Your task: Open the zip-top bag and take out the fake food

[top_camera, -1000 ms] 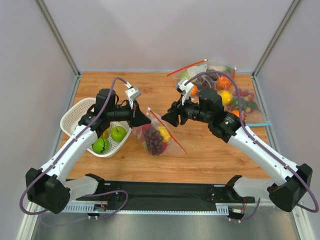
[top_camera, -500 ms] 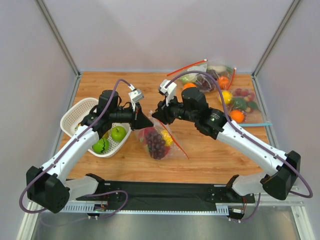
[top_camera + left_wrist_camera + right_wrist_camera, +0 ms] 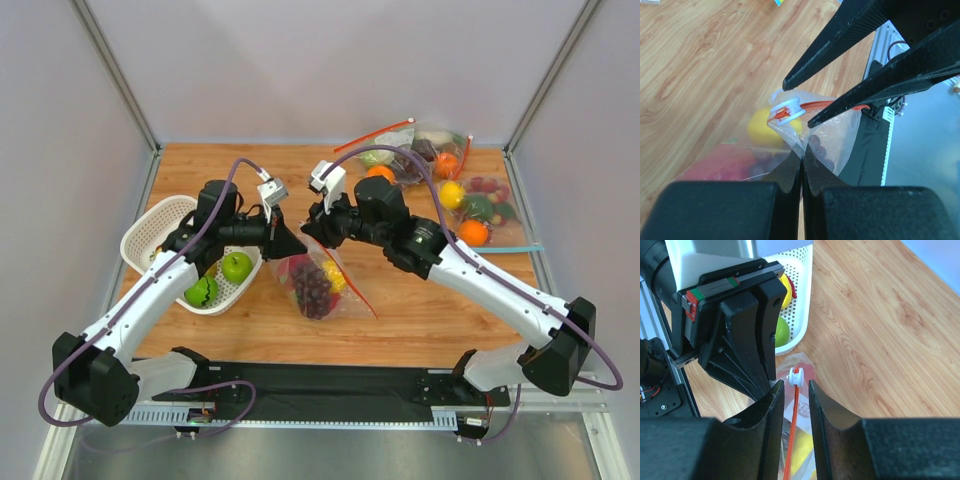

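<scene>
The zip-top bag (image 3: 318,283) lies mid-table, with dark grapes (image 3: 312,285) and a yellow fruit (image 3: 332,275) inside. My left gripper (image 3: 291,241) is shut on the bag's clear plastic corner (image 3: 801,156), just below the white slider (image 3: 787,111) on the red-orange zip strip. My right gripper (image 3: 311,229) is open. Its fingers (image 3: 771,405) straddle the strip (image 3: 793,430), with the slider (image 3: 797,376) just beyond their tips. In the left wrist view the yellow fruit (image 3: 764,133), the grapes (image 3: 823,153) and a red fruit (image 3: 715,162) show through the plastic. The white label (image 3: 803,410) shows in the right wrist view.
A white basket (image 3: 150,232) with green apples (image 3: 237,266) stands to the left, close behind my left arm. Other bags of fruit (image 3: 440,175) are piled at the back right, one with a teal strip (image 3: 520,248). The two grippers nearly touch.
My right gripper has moved left from beside the bag to the slider and now straddles the zip strip. My left gripper has kept its hold on the bag corner.
</scene>
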Robot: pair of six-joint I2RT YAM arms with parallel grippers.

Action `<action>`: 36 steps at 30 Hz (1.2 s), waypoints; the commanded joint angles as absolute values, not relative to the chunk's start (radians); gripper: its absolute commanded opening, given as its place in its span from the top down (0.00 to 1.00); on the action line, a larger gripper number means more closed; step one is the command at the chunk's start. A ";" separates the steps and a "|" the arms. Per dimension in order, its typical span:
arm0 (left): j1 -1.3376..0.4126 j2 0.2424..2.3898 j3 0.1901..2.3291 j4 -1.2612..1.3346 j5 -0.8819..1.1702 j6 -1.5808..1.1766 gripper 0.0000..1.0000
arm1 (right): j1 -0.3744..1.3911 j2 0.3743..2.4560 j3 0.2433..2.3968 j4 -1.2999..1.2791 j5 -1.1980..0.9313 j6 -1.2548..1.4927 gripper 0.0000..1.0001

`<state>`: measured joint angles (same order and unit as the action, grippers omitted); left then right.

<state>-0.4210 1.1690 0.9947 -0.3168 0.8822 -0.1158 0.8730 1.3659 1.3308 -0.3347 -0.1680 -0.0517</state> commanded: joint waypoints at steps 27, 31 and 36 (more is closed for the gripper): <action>-0.449 1.111 1.009 -0.322 0.870 -0.055 0.96 | 0.897 1.371 1.371 -0.350 -0.057 -0.081 1.00; -0.449 1.100 1.023 -0.348 0.865 -0.025 0.58 | 0.896 1.336 1.347 -0.338 -0.058 -0.066 1.00; -0.449 1.112 1.020 -0.296 0.931 -0.052 0.41 | 0.896 1.313 1.322 -0.311 -0.115 -0.028 1.00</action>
<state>-0.4438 1.1275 0.9905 -0.3412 0.8577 -0.0570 0.8959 1.3571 1.3277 -0.3607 -0.0956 -0.0517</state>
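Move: The bag's white zip slider sits almost between my right fingertips, about 1 cm ahead, 1 cm left and 1 cm lower. From that hand, the grapes in the bag lie roughly 7 cm back, 1 cm right and 11 cm down, and the yellow fruit about 3 cm back, 6 cm right and 11 cm down. My left fingers still pinch the film; from them the slider is some 3 cm ahead, 1 cm right and 1 cm up. I ease my right hand about 1 cm left and down over the zip slider and close its part-open fingers until they pinch it, then shift back up and right by about 1 cm with the grip kept. My left hand holds the film almost in place until then, and at the end opens wide and lets it go. ##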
